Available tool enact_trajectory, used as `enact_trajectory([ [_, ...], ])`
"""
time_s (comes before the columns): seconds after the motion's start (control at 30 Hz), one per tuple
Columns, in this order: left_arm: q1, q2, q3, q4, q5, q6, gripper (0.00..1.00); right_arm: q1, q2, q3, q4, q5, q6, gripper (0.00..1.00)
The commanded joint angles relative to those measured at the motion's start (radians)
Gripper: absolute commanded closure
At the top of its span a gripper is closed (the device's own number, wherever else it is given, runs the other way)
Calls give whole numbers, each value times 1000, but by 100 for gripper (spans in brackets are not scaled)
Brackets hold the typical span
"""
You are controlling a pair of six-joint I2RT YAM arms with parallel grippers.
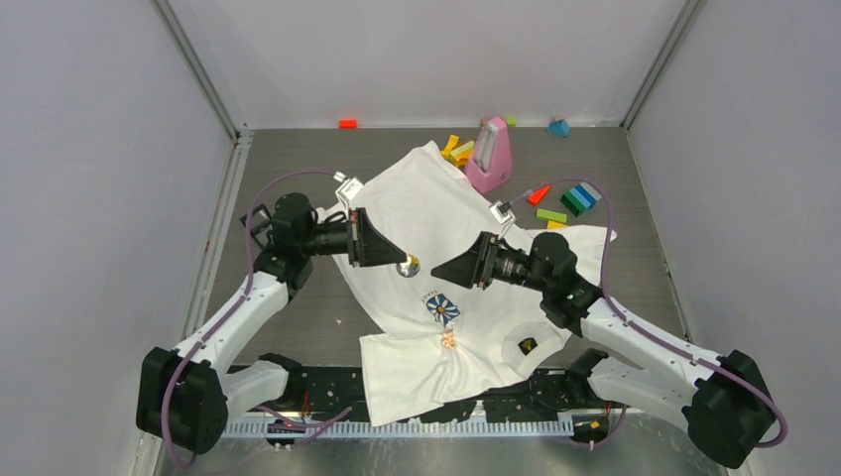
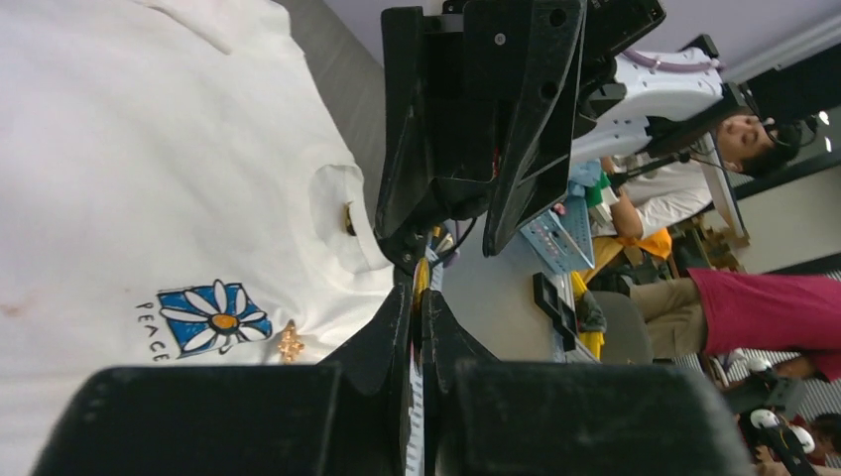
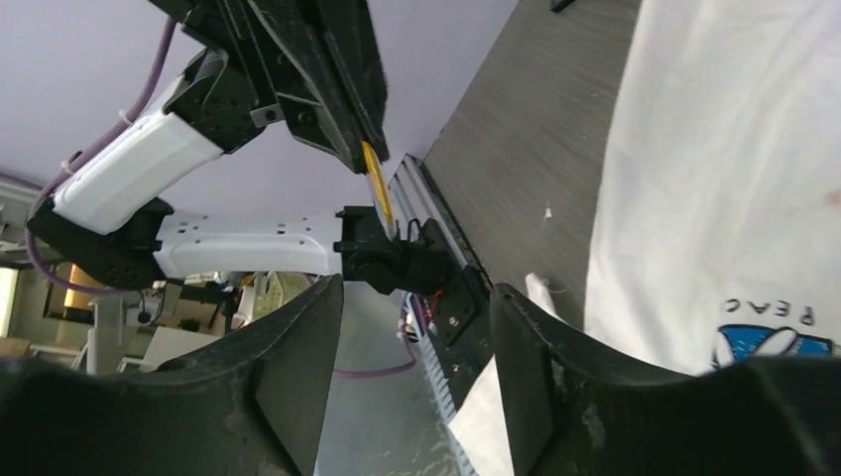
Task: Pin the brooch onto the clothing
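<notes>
The clothing (image 1: 426, 208) is a white T-shirt spread flat on the table, with a blue daisy print (image 1: 442, 308) and a black neck label (image 1: 527, 345). My left gripper (image 1: 407, 265) hovers above the shirt's middle, shut on the brooch (image 1: 409, 266), a small round gold-toned disc. The left wrist view shows the brooch (image 2: 422, 276) edge-on as a thin yellow sliver at the gripper (image 2: 421, 288) tips. My right gripper (image 1: 436, 270) faces it from the right, open, tips just short of the disc. In the right wrist view, the brooch (image 3: 376, 183) hangs beyond the empty right gripper (image 3: 417, 288).
A small gold ornament (image 1: 448, 339) lies on the shirt just below the daisy. A pink object (image 1: 491, 154) stands at the shirt's far edge, with coloured blocks (image 1: 575, 198) scattered back right and an orange block (image 1: 347, 123) by the rear wall.
</notes>
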Motion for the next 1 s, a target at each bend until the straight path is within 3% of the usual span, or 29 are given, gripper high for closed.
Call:
enact_trajectory([
  [0.0, -34, 8, 23, 169, 84, -73, 100, 93, 21, 76, 91, 80, -12, 41],
  [0.3, -37, -7, 15, 170, 89, -72, 100, 157, 54, 92, 114, 107, -30, 59],
  [0.73, -60, 2, 17, 171, 101, -73, 100, 164, 96, 139, 112, 100, -59, 72],
  [0.9, -60, 7, 15, 166, 89, -72, 100, 163, 101, 138, 116, 96, -61, 97],
  [0.93, -60, 7, 16, 160, 81, -70, 100, 164, 100, 136, 113, 98, -66, 98],
  [0.97, -60, 8, 19, 143, 71, -63, 91, 164, 98, 133, 109, 106, -72, 99],
])
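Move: The round brooch is still pinched in my left fingertips, its middle about 1 cm to the right of that hand's point. From my right hand, the one going for the brooch, it lies some 6 cm to the left, 1 cm ahead and 1 cm higher. Roughly 23 cm below my right hand on the clothing are the flower print, 3 cm ahead and 2 cm left, and the star brooch, 3 cm back and straight below sideways. I bring my right hand about 4 cm left to the round brooch, rising nearly 3 cm and easing slightly back, while its half-open fingers close almost shut and pinch the brooch's right-hand edge. My left hand keeps its grip, drawing the brooch some 2 cm back and a little up and right to meet it, turning slightly clockwise. ##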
